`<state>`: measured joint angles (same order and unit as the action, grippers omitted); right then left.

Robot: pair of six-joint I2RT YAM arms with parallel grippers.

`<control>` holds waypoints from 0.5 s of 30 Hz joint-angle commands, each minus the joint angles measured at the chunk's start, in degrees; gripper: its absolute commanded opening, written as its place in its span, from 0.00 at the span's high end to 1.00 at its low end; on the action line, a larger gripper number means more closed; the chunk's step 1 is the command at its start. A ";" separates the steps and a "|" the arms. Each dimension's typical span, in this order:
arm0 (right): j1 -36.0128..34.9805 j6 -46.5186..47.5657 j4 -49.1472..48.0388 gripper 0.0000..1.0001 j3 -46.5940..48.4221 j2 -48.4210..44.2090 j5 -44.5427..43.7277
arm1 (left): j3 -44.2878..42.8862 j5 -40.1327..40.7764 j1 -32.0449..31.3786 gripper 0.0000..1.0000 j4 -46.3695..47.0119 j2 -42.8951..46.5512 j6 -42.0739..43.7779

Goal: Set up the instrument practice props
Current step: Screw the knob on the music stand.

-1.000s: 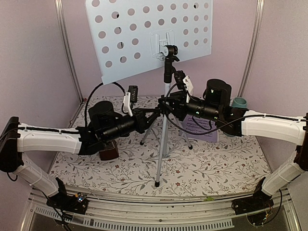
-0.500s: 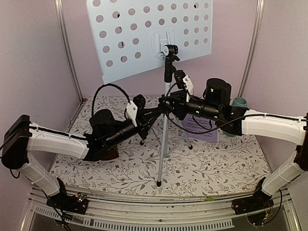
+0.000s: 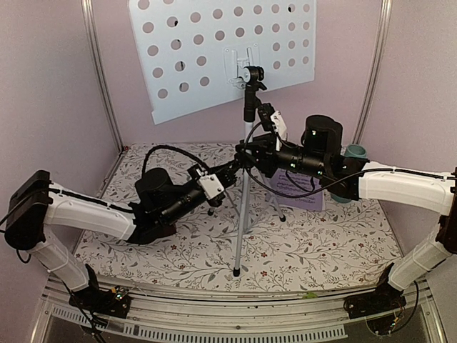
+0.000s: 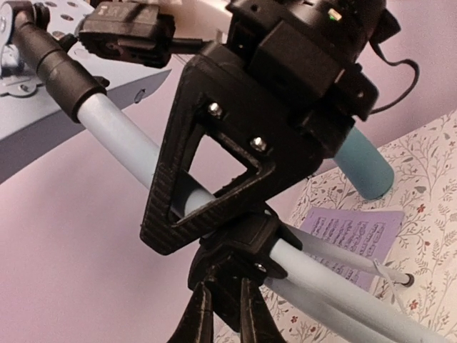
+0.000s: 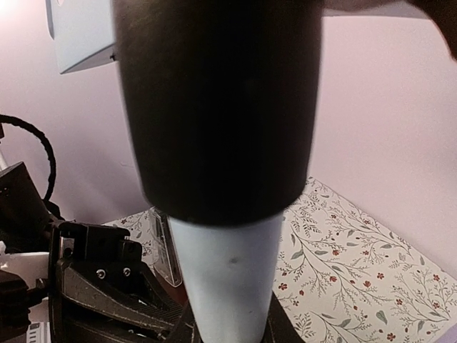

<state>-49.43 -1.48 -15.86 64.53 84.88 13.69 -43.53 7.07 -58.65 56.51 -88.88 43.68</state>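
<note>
The music stand has a pale-blue perforated desk (image 3: 214,50) on a silver pole (image 3: 245,200) with tripod legs on the floral mat. My right gripper (image 3: 246,151) is shut around the pole just above the tripod hub. In the right wrist view the pole (image 5: 228,271) fills the space between the fingers. My left gripper (image 3: 234,166) comes in from the left. Its fingertips (image 4: 201,300) pinch the knob on the side of the black hub (image 4: 239,250). Lilac sheet music (image 3: 300,191) lies flat behind the right arm. The metronome is hidden behind my left arm from above; only a sliver (image 5: 166,257) shows.
A teal cup (image 3: 355,152) stands at the back right beside the sheet music. Silver frame poles (image 3: 100,78) run up the pink walls on both sides. The floral mat (image 3: 321,243) covers the table, and the nearest tripod foot (image 3: 234,273) rests near its front edge.
My left wrist has rolled over and the forearm has dropped lower, while its fingertips stayed at the tripod hub. The right arm and the stand have barely moved.
</note>
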 commanded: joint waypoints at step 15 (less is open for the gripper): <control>-1.46 -0.68 12.09 1.00 -1.28 5.06 2.89 | 3.36 4.73 -1.70 0.48 -1.28 0.27 4.66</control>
<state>-49.56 -0.54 -15.49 65.25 85.45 15.29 -41.91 10.33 -59.77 57.12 -89.52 54.30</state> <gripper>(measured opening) 0.174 0.485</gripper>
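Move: The black knob on the stand's collar is already between the left fingertips, practically at the hand point. The collar is about 4 cm to the right of that hand and 2 cm ahead, with the right gripper's fingertips on the pole some 5 cm above the collar. From the right hand the knob lies roughly 4 cm left, 2 cm back and 5 cm below. Left hand rolls some 15 degrees further on the knob, then opens, letting go and sinking about 1.5 cm. ##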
